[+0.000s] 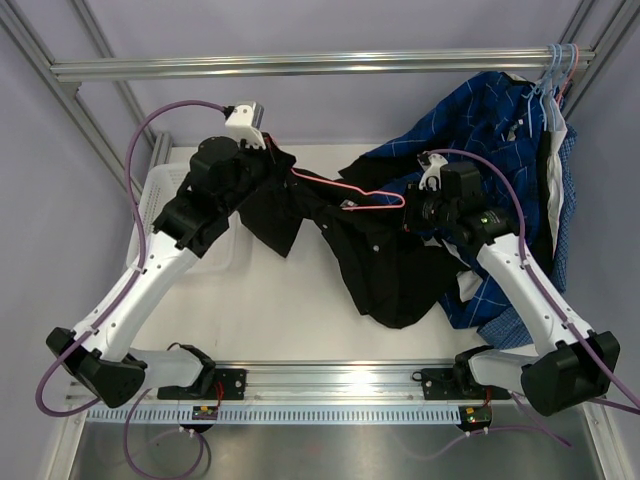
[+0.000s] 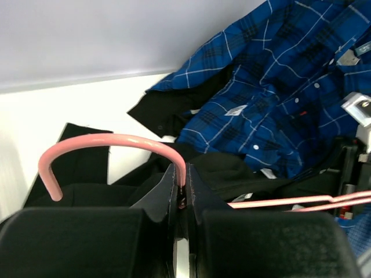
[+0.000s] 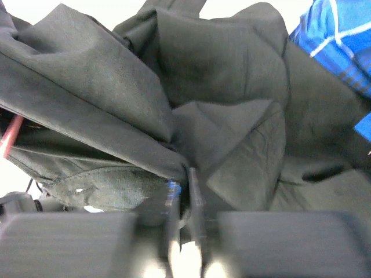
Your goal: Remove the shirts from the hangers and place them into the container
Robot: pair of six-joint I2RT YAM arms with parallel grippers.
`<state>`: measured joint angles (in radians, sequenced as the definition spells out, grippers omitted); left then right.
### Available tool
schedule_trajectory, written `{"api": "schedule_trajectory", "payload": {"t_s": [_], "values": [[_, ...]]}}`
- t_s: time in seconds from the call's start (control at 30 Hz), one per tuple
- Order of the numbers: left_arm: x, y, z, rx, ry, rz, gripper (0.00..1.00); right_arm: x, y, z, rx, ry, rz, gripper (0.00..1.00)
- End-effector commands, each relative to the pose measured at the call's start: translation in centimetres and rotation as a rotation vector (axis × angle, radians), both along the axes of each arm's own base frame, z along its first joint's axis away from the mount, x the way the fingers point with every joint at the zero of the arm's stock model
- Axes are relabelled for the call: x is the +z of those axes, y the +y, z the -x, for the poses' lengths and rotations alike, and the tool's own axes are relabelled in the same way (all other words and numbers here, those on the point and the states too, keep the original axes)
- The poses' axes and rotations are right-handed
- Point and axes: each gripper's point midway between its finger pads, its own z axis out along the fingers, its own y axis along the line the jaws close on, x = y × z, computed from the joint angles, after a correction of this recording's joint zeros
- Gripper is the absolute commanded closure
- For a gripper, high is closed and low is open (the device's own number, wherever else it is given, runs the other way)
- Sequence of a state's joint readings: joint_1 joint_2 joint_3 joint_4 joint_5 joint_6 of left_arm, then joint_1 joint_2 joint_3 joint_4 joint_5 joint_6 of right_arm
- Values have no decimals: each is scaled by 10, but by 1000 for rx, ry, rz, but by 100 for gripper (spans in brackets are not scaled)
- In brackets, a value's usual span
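A black shirt (image 1: 390,280) lies spread over the middle of the table, still on a pink hanger (image 1: 350,190). My left gripper (image 1: 278,165) is shut on that hanger's hook (image 2: 110,142), the wire pinched between its fingertips (image 2: 182,174). My right gripper (image 1: 415,215) sits at the shirt's right side. In the right wrist view its blurred fingers (image 3: 184,176) stand a narrow gap apart with a fold of black cloth (image 3: 232,87) at the tips. Blue plaid shirts (image 1: 490,120) hang at the right. The container (image 1: 150,200) sits at the left, partly under my left arm.
A metal rail (image 1: 300,66) spans the back, with pink and light blue hangers (image 1: 555,65) hooked on its right end. Frame posts stand at both sides. Plaid cloth (image 2: 278,87) drapes down onto the table behind my right arm.
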<state>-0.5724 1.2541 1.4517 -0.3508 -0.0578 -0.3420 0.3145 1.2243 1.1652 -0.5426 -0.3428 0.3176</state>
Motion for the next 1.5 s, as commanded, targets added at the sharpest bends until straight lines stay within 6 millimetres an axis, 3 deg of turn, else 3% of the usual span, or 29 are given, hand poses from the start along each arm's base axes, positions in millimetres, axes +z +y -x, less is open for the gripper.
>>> {"api": "schedule_trajectory", "payload": {"t_s": [0.0,0.03,0.07,0.17,0.3,0.43,0.53,0.63,0.7,0.83,1.0,1.17,1.33,1.47], "values": [[54,17,-12,70,-133,155,100,-6,-30,1,-87,22,62,69],[47,12,-16,59,-114,154,100,0,-33,1,-97,7,76,61],[46,8,-18,50,-110,161,100,10,-39,3,-108,-23,99,44],[38,-1,-22,26,-89,170,100,36,-66,3,-202,-71,206,22],[32,-7,-26,10,-82,166,100,81,-106,13,-318,-139,357,18],[25,-12,-30,-3,-79,151,100,125,-114,26,-305,-252,381,16],[22,-26,-26,-72,-67,162,100,149,-100,37,-220,-318,318,14],[25,-35,-24,-110,-62,189,100,137,-75,38,-95,-295,258,8],[28,-35,-23,-113,-65,203,100,113,-65,35,-49,-182,245,8],[37,-32,-22,-105,-78,201,100,90,-43,32,19,-113,160,10],[17,-23,-31,-42,-64,126,100,110,-31,33,65,-211,93,10],[-11,-13,-43,14,-31,19,100,127,-38,35,73,-293,133,11],[-25,-6,-54,43,-46,-95,100,150,-41,39,76,-388,145,10],[-24,-16,-56,15,-48,-140,100,165,-21,51,225,-449,93,10]]}}
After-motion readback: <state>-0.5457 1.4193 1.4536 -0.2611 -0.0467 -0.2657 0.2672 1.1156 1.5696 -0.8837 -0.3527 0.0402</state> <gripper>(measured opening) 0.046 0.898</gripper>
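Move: Below the left hand, about 28 cm down, 15 cm to its right and 5 cm back, lies the middle of the black shirt. The pink hanger, held by its hook in that hand, centres roughly 11 cm right, 2 cm back and 8 cm down; the white container sits some 20 cm left, level ahead, 32 cm lower. From the right hand the shirt's middle is 3 cm left, 3 cm back and 12 cm below, the blue plaid shirts about 17 cm right, 5 cm ahead, 8 cm lower. Opening wide, the right fingers let go of the black shirt; the hand swings up about 15 cm and some 8 cm right, dips partway back down and left, then rises again with its fingers tipping up nearly 20 degrees. The left hand keeps its pinch on the hook, easing forward and right, then lowering the hanger about 5 cm as it goes on forward. ##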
